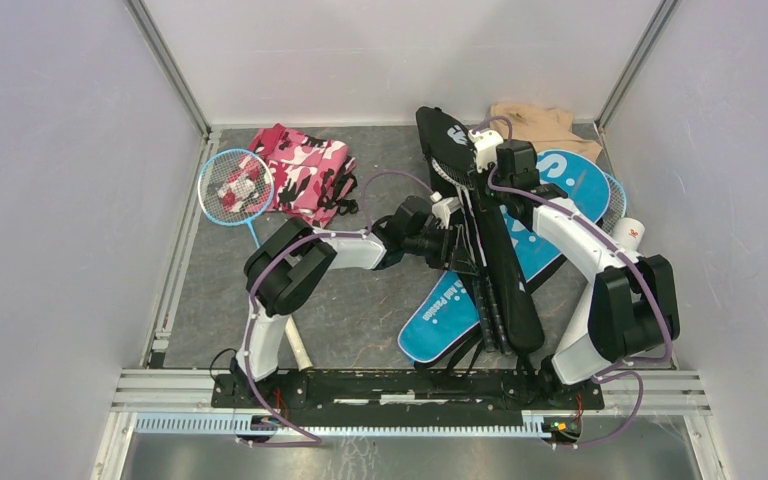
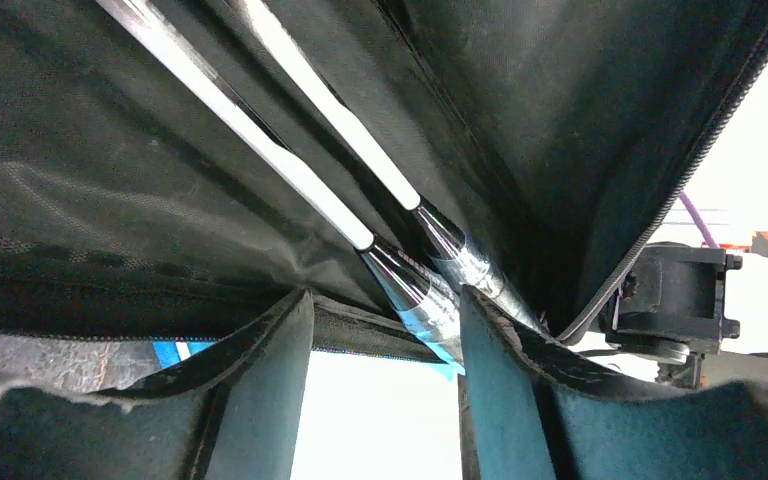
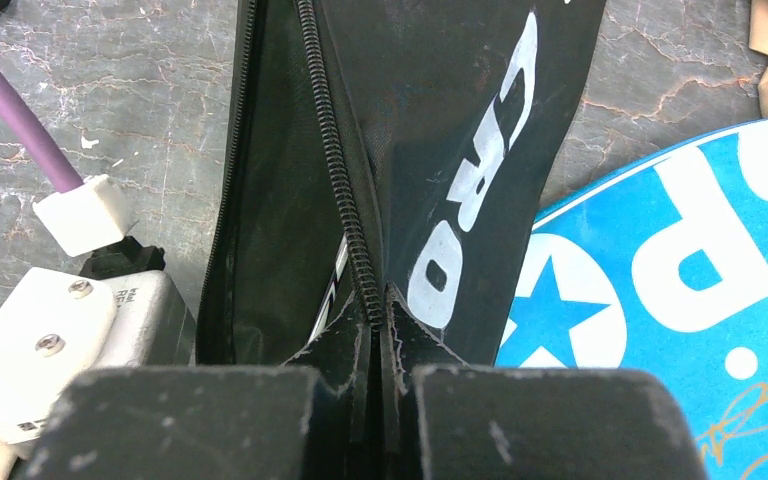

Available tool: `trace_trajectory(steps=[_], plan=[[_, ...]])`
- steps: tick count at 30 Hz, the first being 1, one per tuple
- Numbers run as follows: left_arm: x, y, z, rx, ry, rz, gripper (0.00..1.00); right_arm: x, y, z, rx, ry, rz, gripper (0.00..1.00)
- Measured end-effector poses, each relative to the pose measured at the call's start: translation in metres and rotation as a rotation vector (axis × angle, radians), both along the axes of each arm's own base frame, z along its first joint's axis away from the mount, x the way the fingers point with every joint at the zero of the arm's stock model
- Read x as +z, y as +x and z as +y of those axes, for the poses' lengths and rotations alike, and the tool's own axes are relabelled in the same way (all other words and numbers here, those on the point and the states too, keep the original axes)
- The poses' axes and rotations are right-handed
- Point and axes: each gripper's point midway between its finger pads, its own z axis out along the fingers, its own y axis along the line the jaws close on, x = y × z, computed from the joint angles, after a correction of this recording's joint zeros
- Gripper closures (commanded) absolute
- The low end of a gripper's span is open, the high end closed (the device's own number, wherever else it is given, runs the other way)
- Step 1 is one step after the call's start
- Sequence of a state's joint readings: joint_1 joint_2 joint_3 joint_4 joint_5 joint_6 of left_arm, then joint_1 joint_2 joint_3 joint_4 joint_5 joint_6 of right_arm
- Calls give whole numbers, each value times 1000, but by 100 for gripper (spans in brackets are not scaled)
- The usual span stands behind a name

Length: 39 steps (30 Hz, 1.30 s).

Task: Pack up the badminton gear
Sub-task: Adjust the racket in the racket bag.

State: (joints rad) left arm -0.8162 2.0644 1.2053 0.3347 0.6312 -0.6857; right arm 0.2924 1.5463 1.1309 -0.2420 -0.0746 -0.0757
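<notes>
The black "CROSSWAY" cover (image 1: 505, 270) (image 3: 460, 120) is held on edge over the blue "SPORT" cover (image 1: 560, 215) (image 3: 700, 260). My right gripper (image 1: 475, 165) (image 3: 380, 310) is shut on its zipper edge. My left gripper (image 1: 457, 245) (image 2: 385, 335) is open at the cover's (image 2: 110, 200) lower opening, fingers (image 2: 260, 400) spread on either side of the rim. Two racket shafts (image 2: 310, 190) run inside the cover. A blue-framed racket (image 1: 235, 187) lies at the far left. A white tube (image 1: 630, 232) lies at the right.
A pink camouflage cloth (image 1: 305, 172) lies beside the loose racket. A beige cloth (image 1: 535, 122) is bunched at the back right. Grey walls close in the left, back and right sides. A metal rail (image 1: 410, 385) runs along the near edge.
</notes>
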Motion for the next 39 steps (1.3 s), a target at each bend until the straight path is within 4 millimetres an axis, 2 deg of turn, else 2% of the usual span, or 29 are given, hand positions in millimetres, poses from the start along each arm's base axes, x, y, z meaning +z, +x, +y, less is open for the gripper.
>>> trace_trajectory(steps=[6, 11, 14, 18, 23, 27, 39], plan=[[1, 4, -8, 8, -16, 12, 42, 0, 0, 1, 1, 4, 2, 100], [-6, 8, -17, 7, -18, 24, 52, 0, -1, 1, 0, 10, 4, 100], [-11, 8, -21, 5, -11, 34, 64, 0, -1, 2, 1, 16, 6, 100], [-7, 11, -27, 11, -13, 54, 81, 0, -2, 4, 1, 28, 12, 100], [-3, 16, -34, 34, -4, 125, 97, -5, -5, 1, -9, 33, 32, 100], [2, 20, -39, 35, -4, 132, 98, -12, -8, -2, -21, 34, 52, 100], [-7, 29, -50, 71, 10, 260, 98, -16, -5, -8, -70, 75, 48, 100]])
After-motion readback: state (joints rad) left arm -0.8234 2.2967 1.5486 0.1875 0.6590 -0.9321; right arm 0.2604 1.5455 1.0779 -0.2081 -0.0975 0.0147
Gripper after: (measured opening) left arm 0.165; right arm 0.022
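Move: The near racket's handle cone, inside the open black bag, lies some 4 cm to the left hand's right and 2 cm below it, about level fore and aft; the second racket's cone is roughly 3 cm farther right. The bag's zip edge, already pinched by the right hand, is about 14 cm ahead of the left hand, 1 cm right and 6 cm higher. From the right hand that near cone lies about 14 cm back, 3 cm right and 10 cm down. The near racket's handle cone is pinched where the white shaft ends, as the left hand slides about 5 cm right and some 3 cm forward into the open bag and its fingers close. Once shut, they carry on right and forward, the hand rolling about 15 degrees in all, its forward side sinking. The right hand keeps its pinch on the zip edge, easing down about 1.5 cm. ##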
